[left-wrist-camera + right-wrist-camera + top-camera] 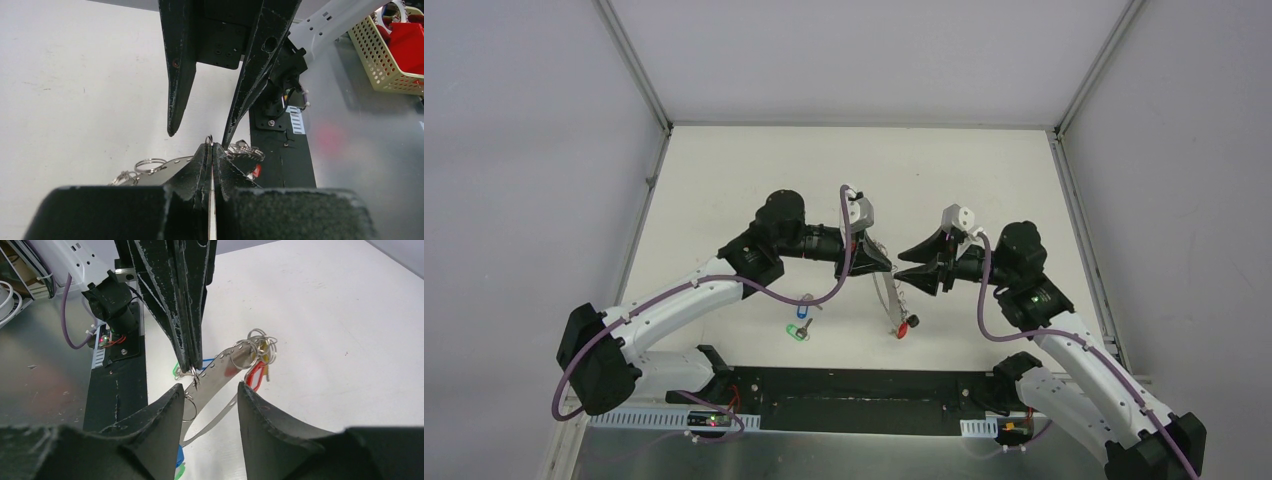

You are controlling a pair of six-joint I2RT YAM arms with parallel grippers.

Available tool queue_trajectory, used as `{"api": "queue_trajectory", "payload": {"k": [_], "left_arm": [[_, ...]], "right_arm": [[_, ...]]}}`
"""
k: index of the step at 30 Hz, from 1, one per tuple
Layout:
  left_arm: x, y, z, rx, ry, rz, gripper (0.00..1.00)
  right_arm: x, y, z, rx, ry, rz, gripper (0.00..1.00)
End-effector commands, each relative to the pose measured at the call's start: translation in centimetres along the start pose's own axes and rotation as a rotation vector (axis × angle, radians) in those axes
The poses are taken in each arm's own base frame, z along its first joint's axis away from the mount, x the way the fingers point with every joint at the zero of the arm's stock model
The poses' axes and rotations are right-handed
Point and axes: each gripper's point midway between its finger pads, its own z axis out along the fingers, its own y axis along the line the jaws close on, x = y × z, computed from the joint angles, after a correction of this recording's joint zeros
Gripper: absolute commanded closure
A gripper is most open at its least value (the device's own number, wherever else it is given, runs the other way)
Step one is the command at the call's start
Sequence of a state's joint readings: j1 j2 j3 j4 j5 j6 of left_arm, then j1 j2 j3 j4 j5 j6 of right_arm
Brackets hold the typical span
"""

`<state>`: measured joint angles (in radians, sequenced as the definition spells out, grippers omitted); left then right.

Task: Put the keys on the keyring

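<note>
The keyring [889, 295] is a thin grey metal band with small split rings. It hangs slanted from my left gripper [874, 262], which is shut on its middle. A red tag [903, 327] hangs in the air at its near end. In the left wrist view the band's edge runs between the shut fingertips of the left gripper [212, 146]. My right gripper [906, 266] faces it, open. In the right wrist view the right gripper [210, 392] straddles the keyring [220, 367] without touching it. The keys, one with a blue tag [802, 309] and one with a green tag [796, 330], lie on the table to the left.
A black base plate [864, 390] runs along the table's near edge between the arm bases. A yellow perforated basket [385, 55] with red items stands off the table beyond the right arm. White walls close the table at the back and sides.
</note>
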<state>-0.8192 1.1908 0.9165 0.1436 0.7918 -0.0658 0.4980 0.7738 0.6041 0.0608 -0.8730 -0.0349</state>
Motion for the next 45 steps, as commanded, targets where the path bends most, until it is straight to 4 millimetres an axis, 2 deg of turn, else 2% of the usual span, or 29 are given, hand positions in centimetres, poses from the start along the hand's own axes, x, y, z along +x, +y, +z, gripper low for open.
{"api": "queue_trajectory", "payload": {"k": [1,6,14,20,22,25,26,32,33,36,38,42,45], "left_arm": [[-2.8,-1.7,-0.2,0.057,-0.084,0.1,1.0],[-2.6,-1.8,0.1,0.064,-0.08,0.095,1.0],[-2.6,-1.8,0.3,0.065,-0.083,0.098,1.0],[-2.5,-1.7,0.4,0.063,-0.08,0.089,1.0],[-2.3,-1.7,0.5,0.064,-0.077,0.085,1.0],[-2.2,-1.7,0.6,0.066,-0.075,0.081,1.0],[-2.3,-1.7,0.6,0.066,-0.075,0.081,1.0],[-2.5,-1.7,0.3,0.05,-0.07,0.092,1.0],[-2.6,-1.5,0.1,0.032,-0.066,0.092,0.97],[-2.7,-0.8,-0.4,-0.038,-0.04,0.089,0.77],[-2.5,-0.3,-0.9,-0.078,-0.023,0.107,0.68],[-1.9,0.0,-1.7,-0.119,-0.005,0.137,0.54],[-1.1,-0.1,-2.1,-0.121,0.01,0.148,0.52]], "right_arm": [[-0.8,-0.1,0.0,0.002,-0.025,-0.054,0.54],[-1.1,0.5,0.2,-0.044,-0.042,-0.051,0.56],[-1.3,1.4,0.2,-0.093,-0.061,-0.055,0.74],[-1.5,1.5,0.4,-0.106,-0.073,-0.051,0.77],[-1.5,1.6,0.5,-0.109,-0.076,-0.04,0.83],[-1.5,1.5,0.6,-0.11,-0.074,-0.03,0.98],[-1.5,1.5,0.6,-0.11,-0.073,-0.026,1.0],[-1.1,1.2,0.5,-0.085,-0.04,-0.009,1.0],[-0.9,1.1,0.5,-0.079,-0.023,0.006,1.0],[0.3,1.0,0.2,-0.065,0.052,0.035,1.0],[0.6,0.8,0.0,-0.055,0.096,0.049,1.0],[1.2,0.7,-0.3,-0.045,0.177,0.096,1.0],[1.5,0.5,-0.5,-0.035,0.235,0.122,1.0]]}}
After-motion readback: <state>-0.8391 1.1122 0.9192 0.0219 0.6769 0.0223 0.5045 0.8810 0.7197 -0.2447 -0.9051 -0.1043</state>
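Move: Just left of the right hand's open fingers, about 1 cm away and 1 cm nearer the base at the same height, is the small ring that the left hand still pinches, barely 1 cm to the right of the left hand's point. The keyring's metal band hangs roughly 6 cm below the right hand, 2 cm left and 2 cm back. The blue-tagged key lies on the table about 16 cm left, level fore-and-aft and 25 cm down. Easing back and left by about 1 cm each, the right hand brings its parted fingers around the small ring and shuts them on it, while the left keeps its pinch. The left fingers then open about halfway, letting go and backing off some 1.5 cm to the left. The right hand keeps hold and sinks about 3 cm, its fingertips dipping some 10 degrees. ##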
